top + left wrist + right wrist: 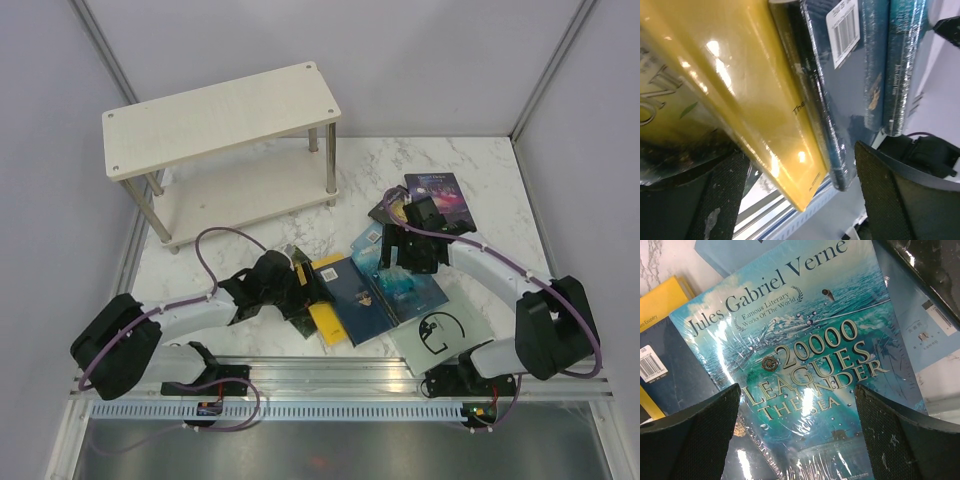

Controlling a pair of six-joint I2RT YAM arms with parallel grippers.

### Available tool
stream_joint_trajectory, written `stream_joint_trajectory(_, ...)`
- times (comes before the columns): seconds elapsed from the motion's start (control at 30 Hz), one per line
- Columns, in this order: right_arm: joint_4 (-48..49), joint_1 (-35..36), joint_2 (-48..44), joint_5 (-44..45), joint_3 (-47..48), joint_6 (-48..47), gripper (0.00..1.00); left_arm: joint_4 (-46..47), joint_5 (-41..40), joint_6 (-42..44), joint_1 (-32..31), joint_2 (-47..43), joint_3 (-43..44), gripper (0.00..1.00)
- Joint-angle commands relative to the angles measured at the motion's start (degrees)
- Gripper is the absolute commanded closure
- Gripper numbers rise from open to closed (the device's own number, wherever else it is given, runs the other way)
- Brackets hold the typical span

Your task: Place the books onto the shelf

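The shelf [220,120], pale wood on silver legs, stands at the back left with both boards bare. The books lie fanned on the marble: yellow [330,318], navy [355,295], teal ocean [405,285], purple galaxy [445,195], black with gold disc [392,210], pale grey with "G" [440,335]. My left gripper [300,290] is open, its jaws straddling the edges of the yellow book [740,90] and the navy book [850,85]; a green cover [660,115] lies beside its left finger. My right gripper [797,395] hovers open over the teal book [805,340].
The metal rail [330,385] with both arm bases runs along the near edge. Grey walls close in the left, back and right sides. A purple cable [215,245] loops above the left arm.
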Motion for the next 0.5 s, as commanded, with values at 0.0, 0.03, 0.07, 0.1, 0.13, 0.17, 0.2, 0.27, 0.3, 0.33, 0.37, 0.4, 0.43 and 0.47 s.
stream_joint_trajectory(0.0, 2.5, 0.0, 3.3, -5.0, -5.5, 0.1, 0.02, 9.7, 0.0, -4.0, -0.3, 3.8, -3.6, 0.15)
stream_joint_trajectory(0.03, 2.8, -0.2, 3.2, -5.5, -6.0, 0.1, 0.03, 11.2, 0.3, -4.6, -0.2, 4.5, -4.1, 0.21)
stream_joint_trajectory(0.07, 3.0, -0.2, 3.2, -5.7, -6.7, 0.0, 0.03, 12.4, 0.6, -5.5, -0.3, 5.1, -4.6, 0.26)
stream_joint_trajectory(0.1, 3.2, -0.3, 3.1, -6.1, -7.0, 0.0, 0.03, 13.8, 0.8, -5.9, -0.3, 6.1, -5.5, 0.31)
stream_joint_trajectory(0.13, 3.3, -0.3, 3.0, -6.6, -7.4, -0.2, 0.03, 16.3, 1.1, -6.3, -0.3, 6.5, -6.0, 0.45)
stream_joint_trajectory(0.17, 3.3, -0.3, 2.9, -6.7, -8.0, -0.2, 0.04, 17.3, 1.4, -6.7, -0.2, 6.8, -6.4, 0.52)
stream_joint_trajectory(0.2, 3.3, -0.4, 2.8, -6.9, -8.3, -0.2, 0.04, 17.7, 1.6, -7.0, -0.2, 7.1, -6.5, 0.62)
stream_joint_trajectory(0.27, 3.3, -0.4, 2.5, -7.1, -8.9, -0.5, 0.04, 17.2, 1.5, -7.0, -0.3, 6.8, -6.4, 0.96)
stream_joint_trajectory(0.3, 3.2, -0.4, 2.3, -7.1, -9.1, -0.6, 0.04, 16.7, 1.3, -6.9, -0.2, 6.3, -6.0, 0.98)
stream_joint_trajectory(0.33, 3.3, -0.4, 2.0, -7.2, -9.2, -0.6, 0.04, 15.7, 1.0, -6.6, -0.3, 4.9, -5.8, 0.98)
stream_joint_trajectory(0.37, 3.3, -0.5, 1.9, -7.5, -9.6, -0.6, 0.04, 13.1, 0.6, -6.3, -0.2, 3.9, -5.5, 0.98)
stream_joint_trajectory(0.4, 3.3, -0.5, 1.7, -7.7, -9.8, -0.6, 0.04, 11.8, 0.3, -5.5, -0.3, 2.8, -5.1, 0.98)
stream_joint_trajectory(0.43, 3.3, -0.6, 1.5, -7.8, -9.9, -0.6, 0.04, 10.8, -0.4, -5.2, -0.2, 0.3, -5.1, 0.98)
stream_joint_trajectory(0.47, 3.4, -0.6, 1.4, -8.3, -10.1, -0.4, 0.04, 7.9, -0.8, -4.9, -0.2, -1.0, -4.9, 0.98)
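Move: The yellow book (The Little Prince) lies between the left hand's open fingers, its middle about 3 cm right, 2 cm back and 3 cm below. The navy book's middle is some 9 cm right and 3 cm back; the Wonderland book's is about 4 cm left and 2 cm back, both some 3 cm below. From the right hand, the yellow book is roughly 17 cm left, 9 cm back and 4 cm below. The left fingers close on the yellow book's spine, shifting right and forward about 2 cm, rolling some 10 degrees. ##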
